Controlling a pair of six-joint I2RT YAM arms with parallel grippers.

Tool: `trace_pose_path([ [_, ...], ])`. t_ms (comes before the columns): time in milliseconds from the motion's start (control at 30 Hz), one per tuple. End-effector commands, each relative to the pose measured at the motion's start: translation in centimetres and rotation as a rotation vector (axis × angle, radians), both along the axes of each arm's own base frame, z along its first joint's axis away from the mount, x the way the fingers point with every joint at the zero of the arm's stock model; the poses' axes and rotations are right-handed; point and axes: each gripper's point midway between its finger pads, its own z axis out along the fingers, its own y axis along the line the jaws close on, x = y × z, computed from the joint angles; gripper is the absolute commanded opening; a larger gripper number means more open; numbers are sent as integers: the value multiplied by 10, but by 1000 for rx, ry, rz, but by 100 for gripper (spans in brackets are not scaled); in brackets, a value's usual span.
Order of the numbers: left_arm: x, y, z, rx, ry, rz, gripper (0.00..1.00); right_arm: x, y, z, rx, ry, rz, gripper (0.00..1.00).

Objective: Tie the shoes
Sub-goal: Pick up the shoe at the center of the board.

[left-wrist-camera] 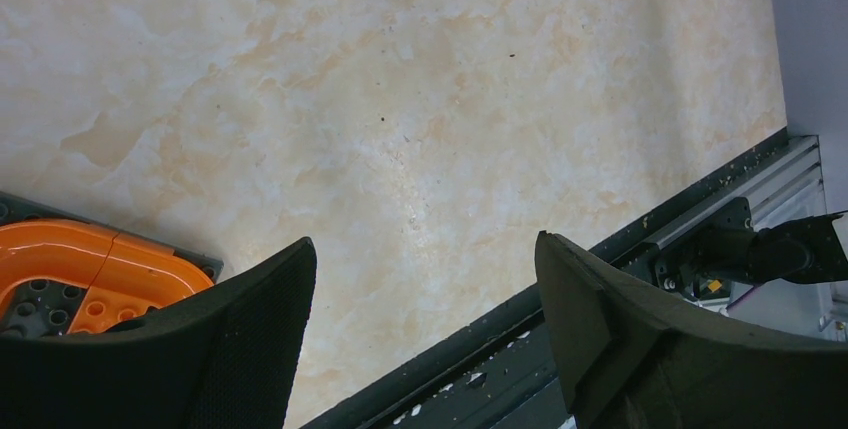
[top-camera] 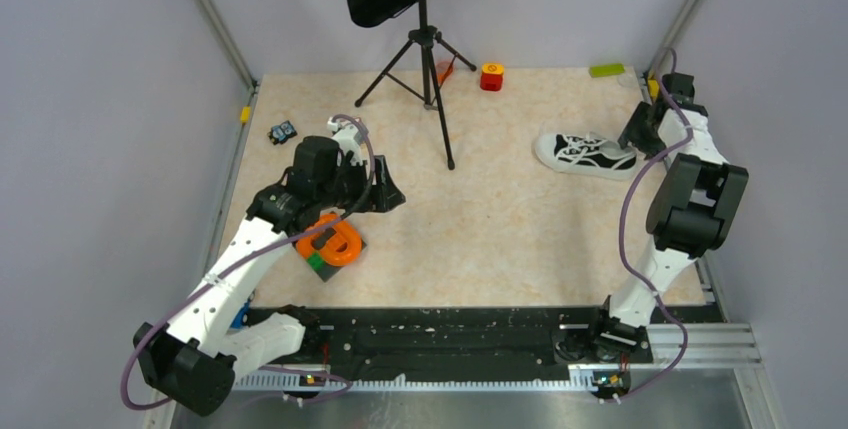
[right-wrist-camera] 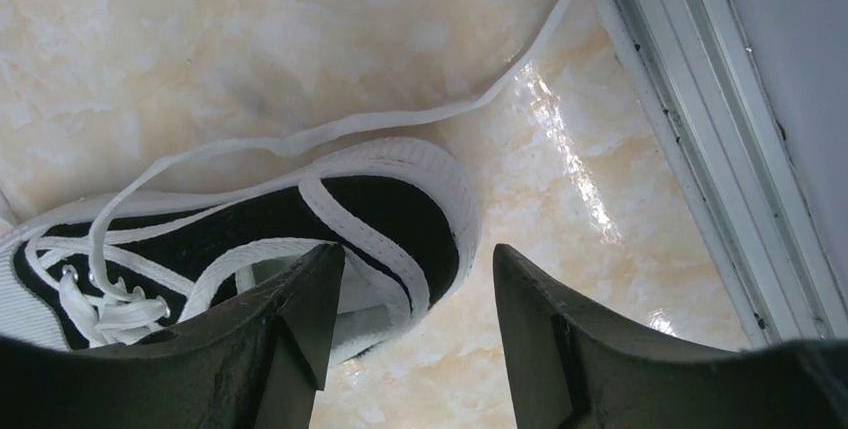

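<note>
The shoe (top-camera: 585,152), a small black canvas sneaker with white sole and toe cap, stands upright at the far right of the table, toe to the left. In the right wrist view its heel (right-wrist-camera: 380,219) fills the lower left, and a loose white lace (right-wrist-camera: 400,119) trails toward the upper right. My right gripper (top-camera: 640,129) (right-wrist-camera: 417,254) hangs open over the heel: one finger is above the shoe's opening and the other beyond the heel rim, neither pressing it. My left gripper (top-camera: 385,194) (left-wrist-camera: 425,244) is open and empty above bare table, far from the shoe.
A music stand's tripod (top-camera: 428,49) stands at the back centre. An orange ring toy (top-camera: 333,241) on a plate lies under the left arm. A red block (top-camera: 491,76), a green piece (top-camera: 606,70) and a small dark object (top-camera: 283,132) lie along the back. A metal rail (right-wrist-camera: 700,149) borders the shoe's side.
</note>
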Motion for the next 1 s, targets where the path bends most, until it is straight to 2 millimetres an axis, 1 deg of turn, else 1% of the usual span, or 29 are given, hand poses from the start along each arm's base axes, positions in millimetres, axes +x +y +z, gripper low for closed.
trace_pose_path([
  [0, 3, -1, 10, -14, -41, -3, 84, -2, 6, 16, 3, -55, 25, 59],
  [100, 4, -2, 12, -13, -46, -7, 84, -5, 7, 22, -2, -66, 37, 59],
  [167, 4, 0, 13, 1, -47, -5, 84, -6, 8, 22, 1, -61, 44, 58],
  [300, 4, 3, 14, 17, -61, 1, 84, -5, 10, 20, 10, -55, 49, 54],
  [400, 3, 5, 13, 20, -59, 1, 84, -2, 8, 16, 7, -44, 54, 53],
  [433, 2, 5, 13, 19, -60, 0, 84, 0, 7, 11, 8, -28, 54, 53],
  [467, 1, 4, 12, 19, -56, -1, 84, 1, 5, 9, 8, -20, 52, 53],
  [533, 0, 5, 12, 21, -55, 0, 84, 6, 3, 3, 19, 4, 46, 56],
  [600, 0, 7, 11, 26, -53, 4, 84, 9, 2, 1, 21, 2, 38, 57],
  [667, -1, 8, 11, 27, -55, 9, 84, 12, 2, 1, 23, -4, 33, 56],
  [733, -1, 8, 11, 26, -56, 9, 84, 12, 3, 0, 30, -6, 32, 50],
  [800, -1, 7, 12, 24, -53, 4, 84, 11, 7, 0, 49, -1, 40, 41],
  [867, -2, 7, 13, 22, -53, 5, 84, 10, 15, 0, 87, 1, 61, 26],
  [900, -2, 7, 13, 21, -54, 6, 84, 9, 18, 2, 100, 1, 66, 17],
  [933, -2, 8, 13, 20, -54, 10, 84, 8, 22, 4, 117, -6, 70, 6],
  [967, -3, 8, 12, 15, -54, 11, 84, 7, 26, 7, 140, -16, 72, 0],
])
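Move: The open right hand is poised over the shoe's heel: the back collar is some 2 cm below and 1 cm left of it, the shoe's middle about 12 cm left, 1 cm ahead and 4 cm below. The loose lace crosses about 5 cm ahead; the green block is roughly 24 cm ahead and 5 cm left, the side rail 11 cm right and level. From the left hand, the shoe is around 20 cm ahead, 51 cm right and 17 cm below. Back by a little over 1 cm and slightly left, then forward again and down, the right hand works its fingers onto the shoe's heel, ending about 1.5 cm lower and 1 cm farther left. Only as it sinks the last bit do its half-open fingers close nearly shut, pinching the back of the collar with one finger inside the shoe and one outside. ##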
